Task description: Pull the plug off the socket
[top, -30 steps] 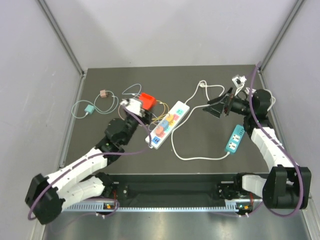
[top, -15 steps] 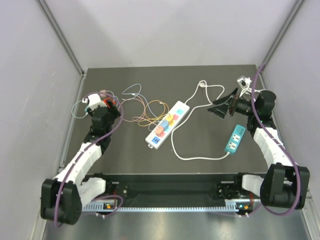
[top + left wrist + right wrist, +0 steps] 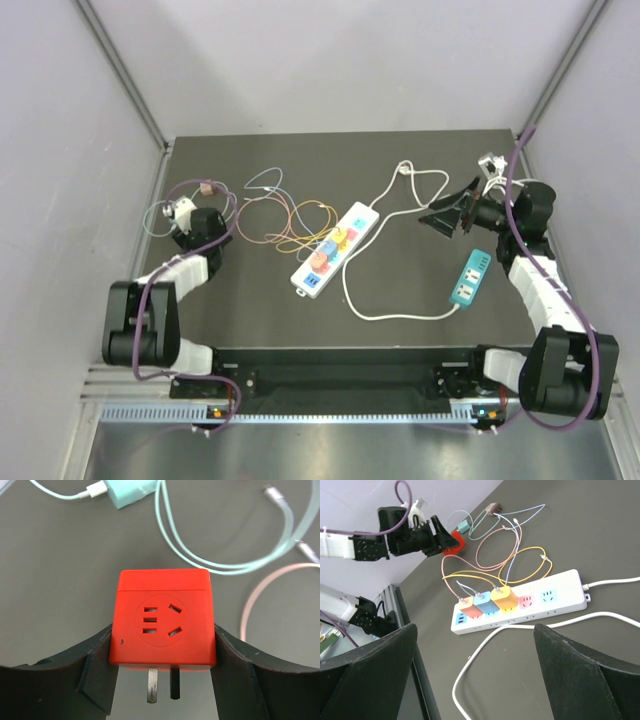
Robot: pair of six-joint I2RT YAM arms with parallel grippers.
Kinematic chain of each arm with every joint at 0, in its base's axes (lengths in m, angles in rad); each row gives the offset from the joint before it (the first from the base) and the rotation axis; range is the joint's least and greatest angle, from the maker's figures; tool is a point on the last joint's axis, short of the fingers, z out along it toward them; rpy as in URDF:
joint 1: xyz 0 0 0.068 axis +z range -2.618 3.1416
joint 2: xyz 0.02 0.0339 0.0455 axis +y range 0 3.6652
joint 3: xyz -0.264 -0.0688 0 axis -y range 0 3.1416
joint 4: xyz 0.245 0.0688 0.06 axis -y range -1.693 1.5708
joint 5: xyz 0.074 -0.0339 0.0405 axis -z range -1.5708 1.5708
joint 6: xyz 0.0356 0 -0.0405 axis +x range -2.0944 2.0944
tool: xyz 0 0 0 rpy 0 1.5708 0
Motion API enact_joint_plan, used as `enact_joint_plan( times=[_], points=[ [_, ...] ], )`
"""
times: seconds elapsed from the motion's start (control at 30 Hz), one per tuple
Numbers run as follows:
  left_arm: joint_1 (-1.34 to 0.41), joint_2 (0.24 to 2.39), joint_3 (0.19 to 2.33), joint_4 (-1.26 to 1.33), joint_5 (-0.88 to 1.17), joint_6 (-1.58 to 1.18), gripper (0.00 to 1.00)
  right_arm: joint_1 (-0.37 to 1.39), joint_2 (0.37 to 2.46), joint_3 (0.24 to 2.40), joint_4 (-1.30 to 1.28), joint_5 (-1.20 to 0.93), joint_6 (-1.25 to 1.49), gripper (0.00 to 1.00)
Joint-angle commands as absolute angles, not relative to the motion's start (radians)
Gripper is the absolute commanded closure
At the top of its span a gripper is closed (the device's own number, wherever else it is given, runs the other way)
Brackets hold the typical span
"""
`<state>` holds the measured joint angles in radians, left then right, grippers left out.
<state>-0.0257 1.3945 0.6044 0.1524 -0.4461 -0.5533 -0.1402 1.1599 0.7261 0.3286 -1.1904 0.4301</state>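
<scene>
My left gripper (image 3: 162, 652) is shut on a red cube plug (image 3: 162, 625), clamping its two sides. The plug's bare prongs (image 3: 154, 685) hang free above the dark table, clear of any socket. In the right wrist view the red plug (image 3: 456, 542) sits in the upper part, left of centre, well away from the white power strip (image 3: 520, 605). That white power strip (image 3: 335, 250) lies mid-table with an orange plug (image 3: 470, 606), a blue plug (image 3: 485, 604) and a yellow plug (image 3: 505, 599) still seated in it. My right gripper (image 3: 440, 215) hovers open to the right of the strip, holding nothing.
A teal power strip (image 3: 470, 278) lies at the right, joined by a white cable (image 3: 370, 312). Thin coloured charging cables (image 3: 290, 215) loop left of the white strip. A teal charger (image 3: 132, 491) and a brown adapter (image 3: 207, 186) lie near the left edge.
The left arm has swung the red plug from beside the white strip out to the table's far left and folded back. The right gripper has barely shifted.
</scene>
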Motion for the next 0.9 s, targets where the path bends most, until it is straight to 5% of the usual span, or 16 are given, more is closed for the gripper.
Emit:
enact_joint_plan(
  times=[0.0, 0.53, 0.63, 0.67, 0.8, 0.87],
  points=[
    [-0.008, 1.472, 0.695, 0.209, -0.489, -0.574, 1.0, -0.164, 1.132, 0.729, 0.365, -1.216, 0.411, 0.0],
    [0.037, 1.818, 1.069, -0.075, -0.58, -0.566, 0.95, -0.181, 1.146, 0.729, 0.37, -1.224, 0.417, 0.0],
    [0.038, 1.838, 1.094, -0.098, -0.591, -0.557, 0.55, -0.187, 1.144, 0.727, 0.371, -1.226, 0.417, 0.0],
    [0.038, 1.829, 1.094, -0.098, -0.592, -0.554, 0.3, -0.19, 1.141, 0.729, 0.371, -1.226, 0.417, 0.0],
    [0.037, 1.781, 1.083, -0.103, -0.565, -0.525, 0.06, -0.193, 1.141, 0.727, 0.374, -1.226, 0.419, 0.0],
    [0.038, 1.729, 1.068, -0.103, -0.543, -0.508, 0.02, -0.195, 1.141, 0.727, 0.376, -1.229, 0.419, 0.0]
  ],
)
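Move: My left hand already holds the red plug low over the table. The bare spot for it lies about 7 cm ahead, 4 cm to the left and some 4 cm below. The teal plug sits about 11 cm ahead and 11 cm left, the pink plug 18 cm ahead and 4 cm left, and the pink cable loop 11 cm ahead and 11 cm right. From my right hand that spot is roughly 53 cm left, 10 cm ahead and well below. I carry the red plug forward about 8 cm and some 4 cm left with my left hand, skimming low after a small early dip, towards the teal and pink plugs. The wrist tips some 10 degrees further down and swings a little counter-clockwise. Near the end I stop, ease back barely a centimetre and open the fingers almost fully, letting go of the plug. ##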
